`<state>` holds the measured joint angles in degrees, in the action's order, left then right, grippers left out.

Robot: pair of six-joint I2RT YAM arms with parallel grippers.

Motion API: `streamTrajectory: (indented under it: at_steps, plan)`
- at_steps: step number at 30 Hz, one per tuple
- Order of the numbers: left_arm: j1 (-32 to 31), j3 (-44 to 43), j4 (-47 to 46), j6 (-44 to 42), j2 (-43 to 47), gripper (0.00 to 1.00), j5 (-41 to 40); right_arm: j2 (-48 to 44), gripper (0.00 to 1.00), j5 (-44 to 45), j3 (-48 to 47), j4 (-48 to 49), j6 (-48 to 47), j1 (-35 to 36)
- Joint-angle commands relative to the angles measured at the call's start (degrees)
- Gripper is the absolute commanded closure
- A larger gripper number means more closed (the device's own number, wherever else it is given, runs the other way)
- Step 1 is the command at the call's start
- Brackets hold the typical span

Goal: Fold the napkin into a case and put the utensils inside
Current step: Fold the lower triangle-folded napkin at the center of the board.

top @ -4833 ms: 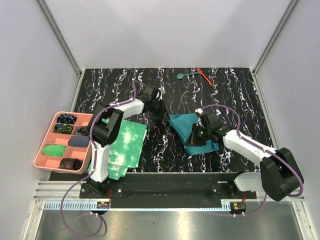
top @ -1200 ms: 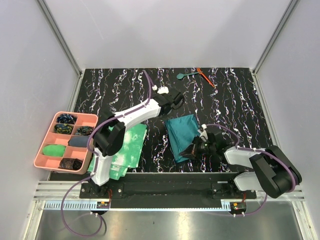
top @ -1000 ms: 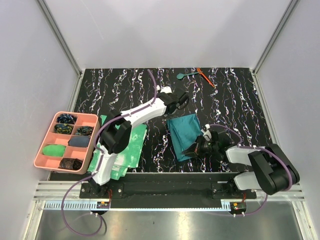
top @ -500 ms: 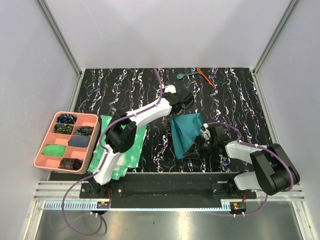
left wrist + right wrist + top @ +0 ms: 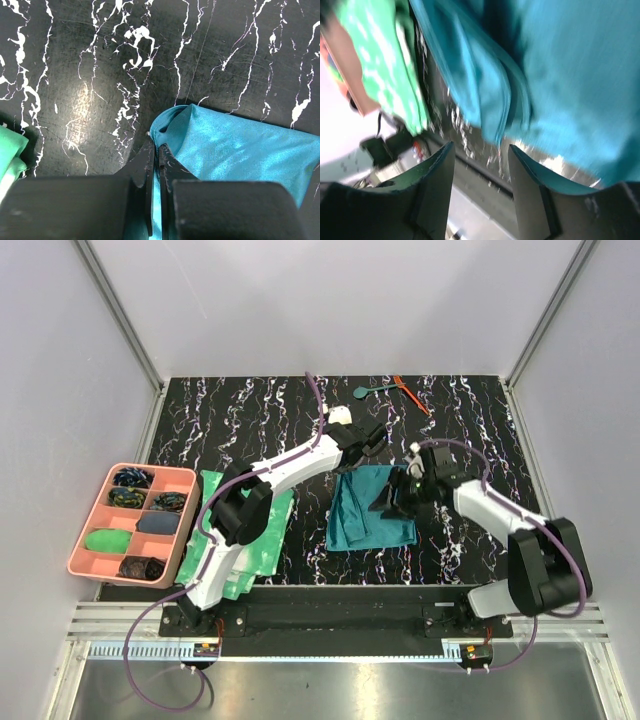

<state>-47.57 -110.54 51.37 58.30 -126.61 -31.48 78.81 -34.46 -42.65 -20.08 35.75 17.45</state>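
Observation:
The dark teal napkin [image 5: 365, 512] lies folded in loose layers at the table's middle, with no case shape to it. My left gripper [image 5: 368, 452] is at its far edge, and in the left wrist view its fingertips [image 5: 157, 150] are shut on a puckered corner of the napkin [image 5: 235, 150]. My right gripper [image 5: 391, 501] hovers over the napkin's right side. In the blurred right wrist view its jaws [image 5: 480, 147] stand open and empty above the napkin [image 5: 560, 75]. The utensils, a teal spoon [image 5: 367, 391] and an orange-red stick [image 5: 411, 394], lie by the far edge.
A pink compartment tray [image 5: 76, 550] with small items stands at the left edge. Light green tie-dye cloths [image 5: 250, 530] lie between the tray and the napkin, and show in the right wrist view [image 5: 385, 60]. Grey walls enclose the table.
My right gripper carried the napkin's near corner away from the front edge, then opened and let it go. My left gripper rose a little, still holding the far corner. The napkin now lies wider.

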Motion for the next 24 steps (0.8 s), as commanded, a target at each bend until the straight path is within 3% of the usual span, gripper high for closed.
streamTrajectory:
  at_steps: [1,10,14,24]
  plan:
    - [0.11,-1.52,-2.33,-1.00,-0.22,1.00,-0.77,6.95,0.47,4.13,-10.14,-2.86,-5.68,-2.33]
    - [0.02,1.20,-5.14,-1.88,1.62,1.00,-0.16,25.94,0.94,2.91,-28.70,-1.37,-10.61,-2.51]
    - [-0.07,1.21,-5.67,-2.06,1.54,1.00,0.11,32.63,1.00,0.89,-33.28,-0.06,-10.44,-2.51]
    - [0.02,1.21,-7.43,-2.05,1.19,1.00,1.95,40.81,1.00,-3.69,-37.06,4.34,-10.17,-2.51]
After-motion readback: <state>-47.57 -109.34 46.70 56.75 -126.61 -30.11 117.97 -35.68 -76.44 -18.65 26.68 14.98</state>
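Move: The right hand hangs some 5 cm above the napkin, half open. Its spot, just inside the far edge, lies about 15 cm ahead and 3 cm left. The napkin corner in the left fingers is about 14 cm ahead, 9 cm left, at hand height; the narrow folded flap lies roughly 8 cm left, level with the hand. The spoon is some 36 cm ahead, 2 cm left. From the left hand the spot is about 7 cm right and 5 cm below. The right fingertips, shut on the way, come down onto the napkin just inside its far edge, beside the left gripper. The right hand first sweeps quickly forward over the cloth, nearly level, then sinks as it slows: about 15 cm forward and 5 cm down in all. The left fingers keep their pinch on the far left corner, easing about 1 cm to the right. ##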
